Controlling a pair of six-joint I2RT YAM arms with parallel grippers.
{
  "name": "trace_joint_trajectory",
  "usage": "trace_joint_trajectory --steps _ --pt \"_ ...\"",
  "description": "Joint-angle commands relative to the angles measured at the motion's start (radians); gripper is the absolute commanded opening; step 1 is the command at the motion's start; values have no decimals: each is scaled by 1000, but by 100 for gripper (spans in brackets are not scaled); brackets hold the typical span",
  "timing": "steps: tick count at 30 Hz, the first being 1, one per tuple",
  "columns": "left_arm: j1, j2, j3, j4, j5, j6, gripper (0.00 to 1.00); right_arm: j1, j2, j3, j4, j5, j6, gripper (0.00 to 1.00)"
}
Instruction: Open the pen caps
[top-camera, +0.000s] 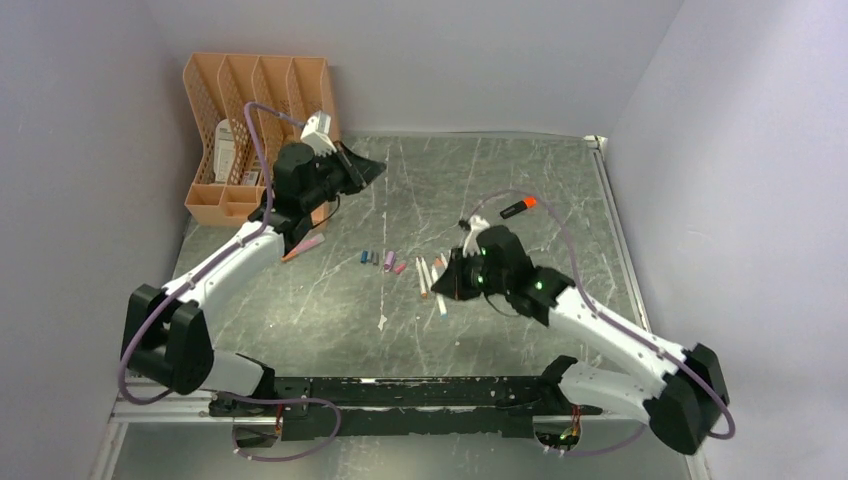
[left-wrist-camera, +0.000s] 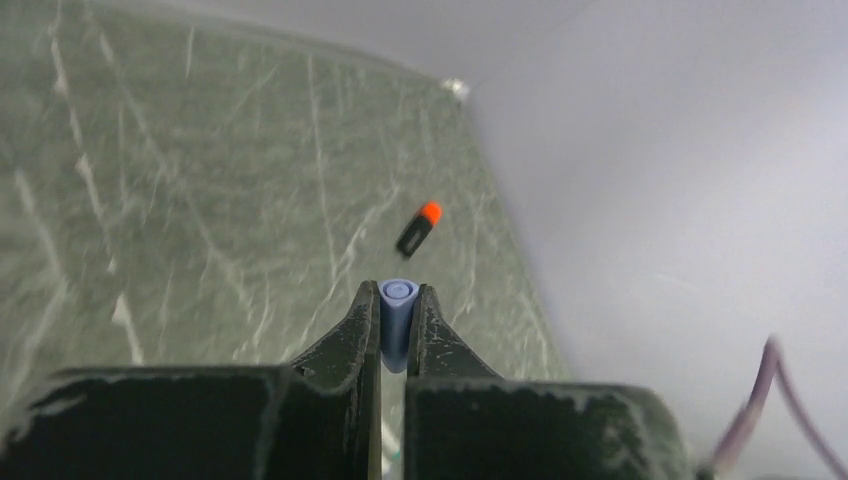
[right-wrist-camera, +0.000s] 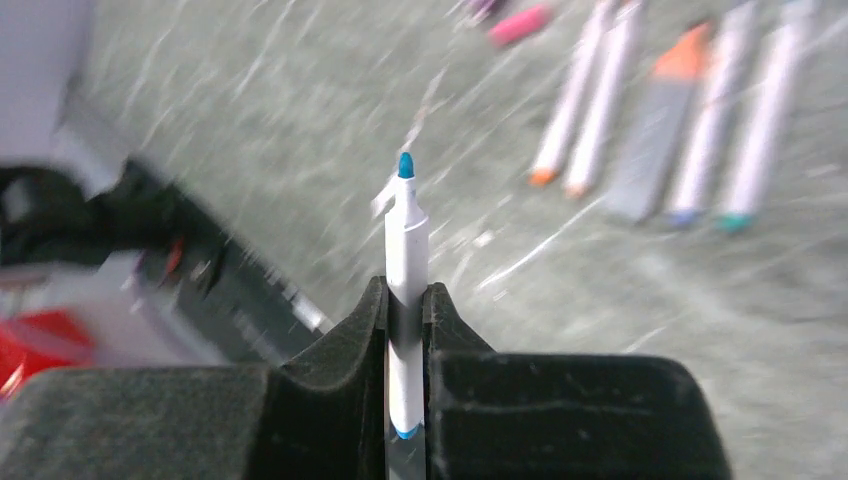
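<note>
My left gripper (left-wrist-camera: 398, 292) is shut on a light blue pen cap (left-wrist-camera: 397, 322) and is held up at the back left (top-camera: 365, 170), near the orange organiser. My right gripper (right-wrist-camera: 405, 287) is shut on a white pen (right-wrist-camera: 407, 240) whose blue tip is bare, low over the table's middle (top-camera: 447, 278). Several loose pen caps (top-camera: 383, 260) lie in a short row left of it, with a pink pen cap (right-wrist-camera: 520, 22) nearest. Several uncapped pens (right-wrist-camera: 600, 95) lie side by side on the table.
A black marker with an orange end (top-camera: 518, 207) lies at the back right, also in the left wrist view (left-wrist-camera: 418, 230). An orange mesh organiser (top-camera: 255, 130) stands in the back left corner. A pink pen (top-camera: 305, 247) lies under the left arm. Grey walls close in on three sides.
</note>
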Motion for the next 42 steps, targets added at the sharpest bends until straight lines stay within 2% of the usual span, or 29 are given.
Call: trace_joint_trajectory --steps 1,7,14,18,24,34,42 --pt "-6 -118 -102 -206 8 63 7 -150 182 141 -135 194 -175 0" --pt "-7 -239 -196 -374 -30 100 7 -229 450 232 -79 389 -316 0" --pt "-7 -281 -242 -445 -41 109 8 -249 666 318 -9 438 -338 0" --pt "-7 -279 -267 -439 -36 108 8 -249 725 362 -9 436 -350 2" --pt "-7 -249 -279 -425 -44 112 8 -249 776 403 -1 400 -354 10" --pt "-7 -169 -241 -466 -98 138 9 -249 766 369 8 336 -327 28" --pt "-7 -33 -186 -498 -180 185 11 -249 710 359 -14 325 -313 33"
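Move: The right hand holds the uncapped blue marker. Its free spot at the right end of the pen row lies some 16 cm ahead, 7 cm right and 13 cm below; the green-tipped pen stands 2 cm left of that spot, the clear orange highlighter 7 cm left. The left hand grips the blue-violet cap; the dark blue cap ending the cap row is about 4 cm back, 8 cm left and 28 cm below it, the purple cap 7 cm right of that one. Forward and to the right, then down, the right hand carries the marker some 17 cm out to the end of the pen row, tipping its fingers to point steeply down, then stays low as they open and let the marker go. Meanwhile the left hand, still gripping its cap, sinks about 18 cm while going back and left towards the cap row, its fingers tipping downward. ##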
